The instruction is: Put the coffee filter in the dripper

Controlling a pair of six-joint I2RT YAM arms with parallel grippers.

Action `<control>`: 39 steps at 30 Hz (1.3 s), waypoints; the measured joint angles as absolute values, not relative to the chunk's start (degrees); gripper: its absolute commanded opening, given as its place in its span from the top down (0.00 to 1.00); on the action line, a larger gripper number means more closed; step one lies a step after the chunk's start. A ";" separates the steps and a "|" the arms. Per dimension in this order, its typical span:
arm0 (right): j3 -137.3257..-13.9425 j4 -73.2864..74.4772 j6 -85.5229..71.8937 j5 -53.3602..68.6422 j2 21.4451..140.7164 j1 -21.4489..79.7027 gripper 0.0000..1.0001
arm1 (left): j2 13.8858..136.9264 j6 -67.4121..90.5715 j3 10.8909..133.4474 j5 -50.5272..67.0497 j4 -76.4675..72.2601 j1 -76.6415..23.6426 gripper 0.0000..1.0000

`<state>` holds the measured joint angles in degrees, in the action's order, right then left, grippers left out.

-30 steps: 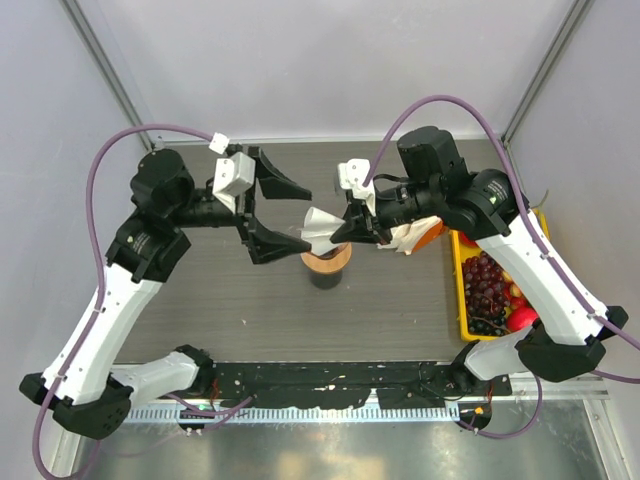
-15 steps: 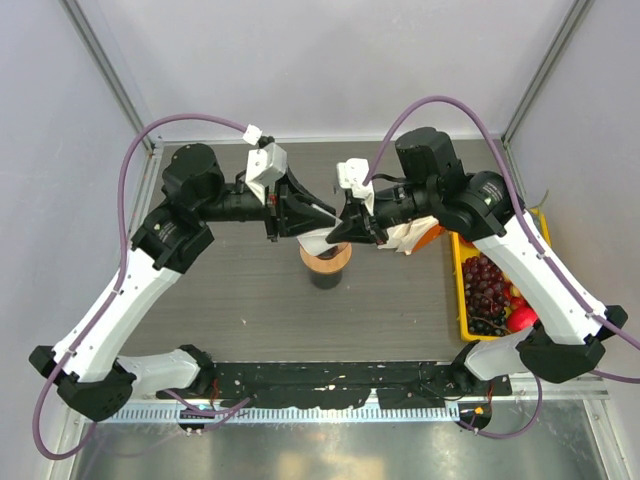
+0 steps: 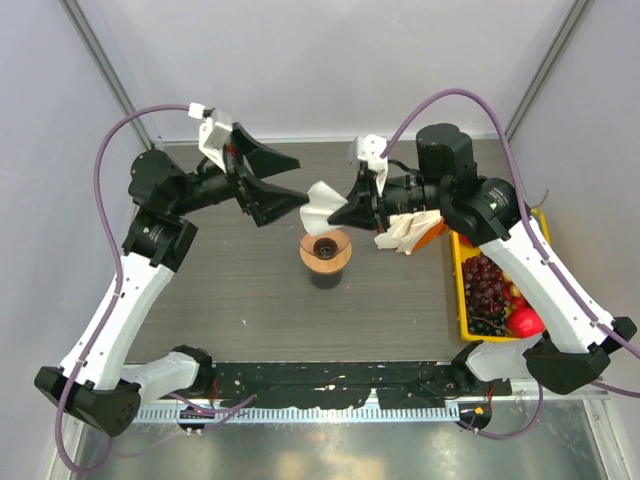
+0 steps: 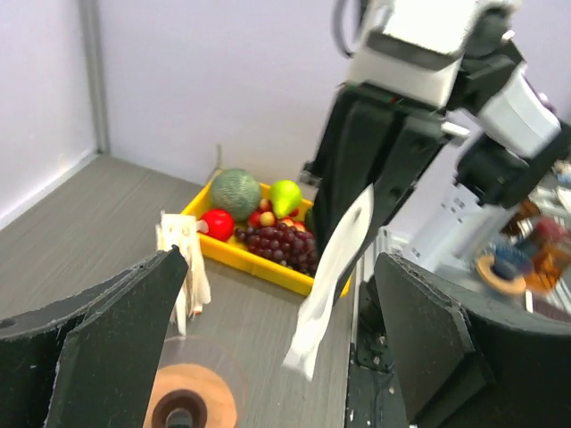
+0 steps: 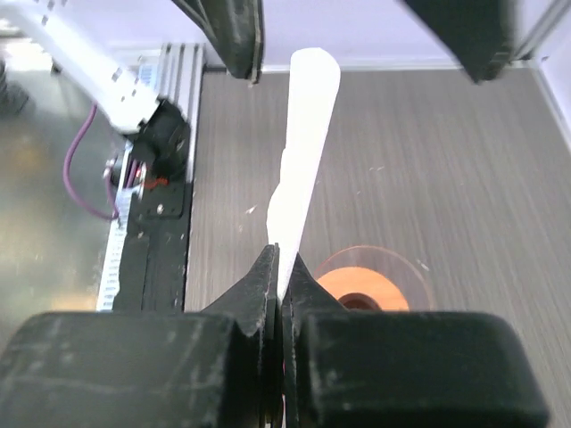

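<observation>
The coffee filter [image 3: 322, 200], a thin white paper fan, hangs in the air just behind and above the dripper [image 3: 326, 250]. My right gripper [image 3: 340, 214] is shut on the filter's right edge. In the right wrist view the filter [image 5: 303, 152] sticks out forward from the pinched tips [image 5: 280, 259], and the dripper's wooden ring [image 5: 366, 285] lies below to the right. My left gripper [image 3: 299, 183] stands open to the left of the filter without touching it. From the left wrist, the filter [image 4: 335, 267] hangs between the wide-apart fingers [image 4: 125, 330], with the dripper [image 4: 187, 397] low in the frame.
A ruffled bunch of white filters [image 3: 405, 232] stands right of the dripper. A yellow tray [image 3: 460, 300] with grapes, a melon and other fruit sits at the table's right edge. The metal rail and arm bases run along the near edge.
My left gripper closed in on the filter half a second ago, then opened and drew back to the left. The right gripper lifted the filter slightly up and away from the dripper.
</observation>
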<state>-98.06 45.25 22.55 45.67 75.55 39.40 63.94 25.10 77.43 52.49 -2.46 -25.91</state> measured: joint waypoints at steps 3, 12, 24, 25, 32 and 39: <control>-95.68 37.23 14.48 46.50 74.39 36.93 0.95 | 62.85 32.51 72.29 52.07 -8.75 -20.21 0.01; -89.67 11.60 -9.28 48.86 71.88 34.39 0.95 | 61.76 42.72 66.06 52.23 -15.16 -22.50 0.01; -86.50 -0.91 -21.69 49.19 72.38 34.65 0.95 | 67.92 57.04 66.35 51.48 -28.60 -28.14 0.57; -86.48 -1.39 -22.13 49.19 72.38 34.65 0.95 | 68.18 57.98 66.35 51.46 -29.36 -28.36 0.72; -86.28 -1.74 -22.70 49.23 72.36 34.39 0.95 | 68.01 61.12 66.02 51.31 -33.04 -28.01 1.00; -86.26 -0.95 -23.05 50.24 72.38 31.81 0.74 | 66.00 60.31 63.00 52.10 -34.22 -27.64 1.00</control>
<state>-86.26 -0.95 -23.05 50.24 72.38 31.81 66.00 60.31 63.00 52.10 -34.22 -27.64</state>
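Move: The right fingers already grip the coffee filter, whose middle is about 5 cm to their left and 1 cm ahead and up. From the open left hand it lies about 5 cm to the right, 2 cm back and 3 cm lower. The dripper stands about 4 cm ahead of the left hand, 5 cm to its right and 27 cm below. From the right hand, the filter pack is about 11 cm ahead, 18 cm to the right and 30 cm down. Upward and slightly forward, the right hand lifts the held filter about 9 cm, swinging its fingertips up nearly 30 degrees, then steadies and starts to open. The left hand dips forward and down, comes back, then reaches some 5 cm to the right while rolling about 20 degrees, and shuts on the filter's lower left edge. ##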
